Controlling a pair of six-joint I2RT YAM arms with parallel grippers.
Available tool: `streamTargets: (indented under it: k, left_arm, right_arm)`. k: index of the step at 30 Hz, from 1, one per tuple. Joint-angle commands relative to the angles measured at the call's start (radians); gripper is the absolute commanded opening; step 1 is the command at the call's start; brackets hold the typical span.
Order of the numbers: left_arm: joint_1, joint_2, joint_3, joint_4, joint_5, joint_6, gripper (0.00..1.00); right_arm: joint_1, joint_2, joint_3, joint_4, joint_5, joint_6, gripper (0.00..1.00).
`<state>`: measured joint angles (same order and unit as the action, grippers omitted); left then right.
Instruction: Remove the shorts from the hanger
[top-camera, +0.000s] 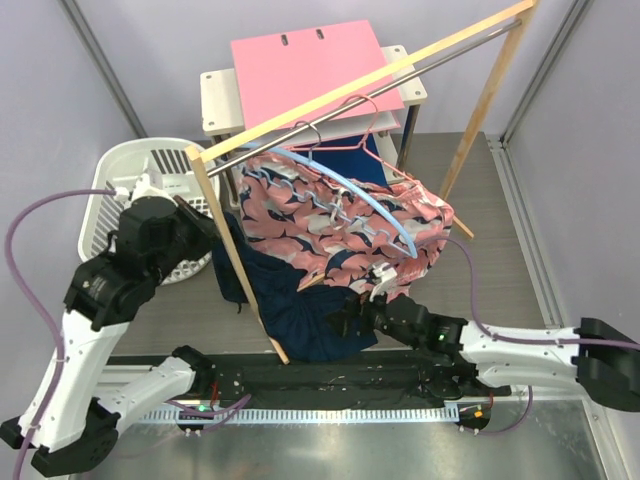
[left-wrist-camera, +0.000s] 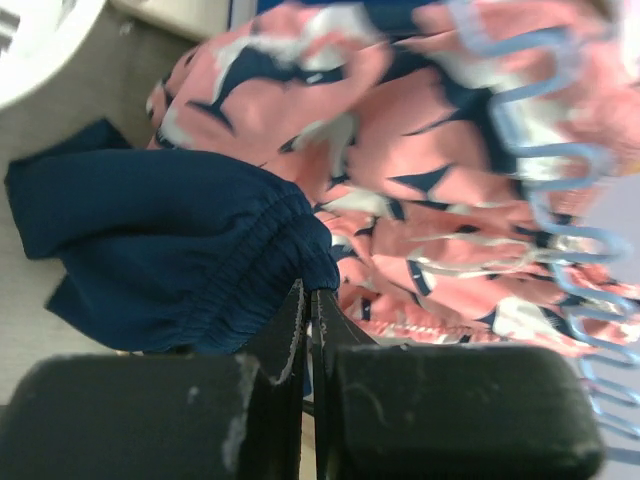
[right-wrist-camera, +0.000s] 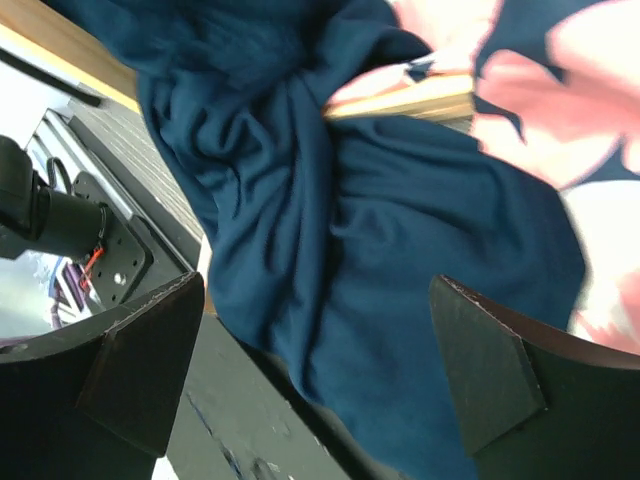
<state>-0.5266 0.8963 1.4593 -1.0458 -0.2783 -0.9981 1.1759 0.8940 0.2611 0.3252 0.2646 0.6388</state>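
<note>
The salmon pink printed shorts (top-camera: 340, 228) drape over a light blue hanger (top-camera: 352, 196) under the wooden rack. The plain navy shorts (top-camera: 290, 300) hang below them, down to the table. My left gripper (top-camera: 207, 236) reaches in from the left beside the rack's post. In the left wrist view it (left-wrist-camera: 310, 298) is shut, its tips touching the navy waistband (left-wrist-camera: 250, 270), with the pink shorts (left-wrist-camera: 420, 170) and blue hanger (left-wrist-camera: 560, 170) beyond. My right gripper (top-camera: 342, 322) is low at the navy cloth. In the right wrist view it (right-wrist-camera: 320, 350) is open, with navy cloth (right-wrist-camera: 380, 290) lying between the fingers.
A white laundry basket (top-camera: 160, 170) stands at the left behind the left arm. A pink board (top-camera: 310, 65) lies on a white shelf at the back. The rack's slanted wooden post (top-camera: 235, 262) and top rail (top-camera: 400, 70) cross the scene; a red hanger (top-camera: 345, 128) hangs there.
</note>
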Motion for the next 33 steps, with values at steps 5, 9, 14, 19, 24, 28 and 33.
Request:
streamTargets:
  k: [5,9,14,19,24,28,33]
  left_arm:
    - [0.011,0.084,-0.148,0.009,0.036,-0.161,0.0]
    - [0.063,0.162,-0.152,-0.072,0.013,-0.171,0.07]
    - [0.181,0.158,-0.261,-0.03,0.152,-0.18,0.67]
    - [0.26,0.147,-0.365,-0.011,0.199,-0.195,1.0]
    - [0.32,0.185,-0.399,-0.011,0.185,-0.18,1.0]
    - [0.323,0.275,-0.427,-0.017,0.202,-0.174,1.0]
    - [0.324,0.385,-0.435,0.01,0.159,-0.145,1.0]
  right_arm:
    - [-0.005,0.105,0.107,0.209,0.002,0.051,1.0]
    - [-0.004,0.027,0.104,0.137,0.041,0.062,0.99]
    - [-0.004,-0.073,0.096,0.029,0.102,0.073,1.0]
    - [-0.004,-0.151,0.087,-0.041,0.136,0.09,1.0]
    - [-0.004,-0.187,0.09,-0.103,0.139,0.09,0.99]
    - [-0.004,-0.194,0.101,-0.127,0.128,0.079,0.99]
    - [-0.004,-0.207,0.115,-0.161,0.127,0.053,1.0]
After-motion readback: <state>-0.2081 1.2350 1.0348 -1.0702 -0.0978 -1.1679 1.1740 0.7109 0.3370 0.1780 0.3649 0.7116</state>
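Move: The left hand still pinches the waistband end of the navy shorts. Their spread-out middle lies about 33 cm below it, 8 cm to its right and 2 cm back, with the laundry basket some 17 cm ahead and 18 cm left, and the hanging pink garment roughly 10 cm ahead and 18 cm right. From the open right hand, the shorts' middle is about 5 cm ahead, 9 cm left and 9 cm below. The left hand lowers the pinched waistband towards the table beside the wooden stand leg, then partway down opens wide and lets go, sinking on over the cloth for about 24 cm in all while its fingers tip some 45 degrees to point steeply down and it ends about 4 cm farther left. The right hand, wide open throughout, slips a little left over the shorts, then lifts some 7 cm and drifts back right, easing down slightly at the end. ##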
